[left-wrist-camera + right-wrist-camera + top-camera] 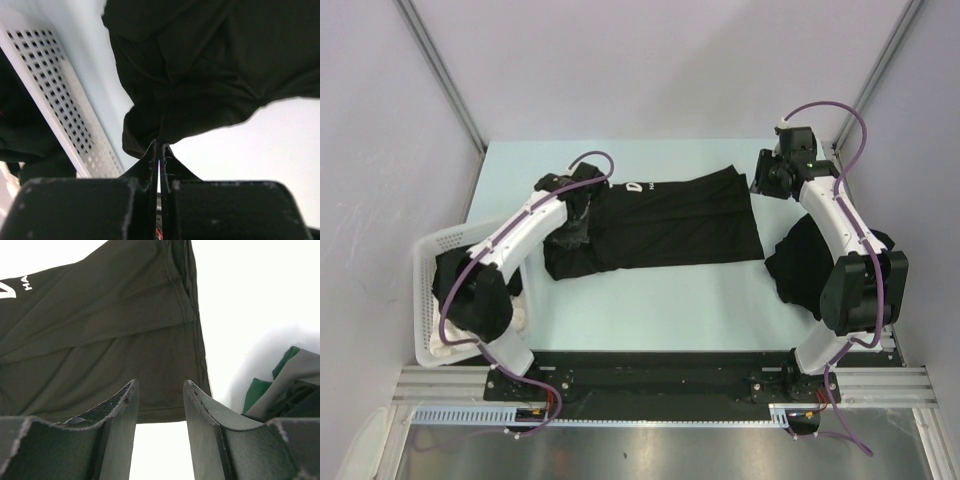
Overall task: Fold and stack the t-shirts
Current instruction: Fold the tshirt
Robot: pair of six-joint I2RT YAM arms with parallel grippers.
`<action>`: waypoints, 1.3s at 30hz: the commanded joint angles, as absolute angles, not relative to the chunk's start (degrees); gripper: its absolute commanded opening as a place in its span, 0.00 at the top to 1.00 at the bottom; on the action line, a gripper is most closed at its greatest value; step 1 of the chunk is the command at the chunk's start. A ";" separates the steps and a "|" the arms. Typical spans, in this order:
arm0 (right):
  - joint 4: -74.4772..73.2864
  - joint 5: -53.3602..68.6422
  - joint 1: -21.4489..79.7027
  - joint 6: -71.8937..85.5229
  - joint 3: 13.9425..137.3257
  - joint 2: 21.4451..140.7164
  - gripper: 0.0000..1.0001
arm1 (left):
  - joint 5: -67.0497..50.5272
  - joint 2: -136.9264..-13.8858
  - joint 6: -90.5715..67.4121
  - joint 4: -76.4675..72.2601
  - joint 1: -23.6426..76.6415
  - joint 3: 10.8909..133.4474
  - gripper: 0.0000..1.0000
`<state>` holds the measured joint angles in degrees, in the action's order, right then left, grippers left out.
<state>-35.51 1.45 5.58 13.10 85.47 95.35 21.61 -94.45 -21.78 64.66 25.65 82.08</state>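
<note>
A black t-shirt point(665, 222) with white lettering lies spread across the middle of the table. Its left end is bunched up. My left gripper point(575, 197) is over that bunched end. In the left wrist view its jaws point(159, 146) are shut, with the tips pinching the edge of the black fabric point(200, 75). My right gripper point(767, 176) is open and empty just past the shirt's far right corner. In the right wrist view point(160, 390) the shirt's hem point(150, 405) lies just ahead of the fingertips. More black t-shirts point(803, 262) are piled beside the right arm.
A white lattice basket point(428, 248) stands at the left edge with black cloth point(470, 295) in it. Its wall point(65, 95) also shows in the left wrist view. Something green and white point(282, 385) lies right of the right fingers.
</note>
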 commanded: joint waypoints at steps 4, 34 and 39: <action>-39.28 -2.19 5.62 12.04 85.34 95.45 0.53 | 27.42 -100.37 -18.90 65.22 24.35 89.73 1.00; -44.56 -4.30 7.82 15.47 77.70 102.74 0.53 | 24.88 -102.48 -11.42 59.94 10.55 94.39 1.00; -45.61 -4.22 8.09 15.82 77.43 103.09 0.53 | 23.64 -103.45 -11.51 60.29 10.63 95.71 1.00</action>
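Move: The left hand, about 10 cm above the table, holds the t-shirt's loose near-left end. The shirt's far left corner lies some 19 cm ahead and 8 cm left of that hand; the white basket's middle is about 28 cm left and 11 cm back. The shirt's near right corner is roughly 11 cm back, 2 cm right and 15 cm below the right hand, with the dark clothes pile about 19 cm to the right of that corner and level with it. Still pinching the shirt's loose near-left end, the left hand draws it first a little forward, then left towards the basket side, then forward again, about 11 cm in all at nearly constant height. The right hand, fingers staying half open, sinks about 11 cm and draws back some 7 cm towards the shirt's near right corner, tipping its fingers more steeply down by about 25 degrees. ##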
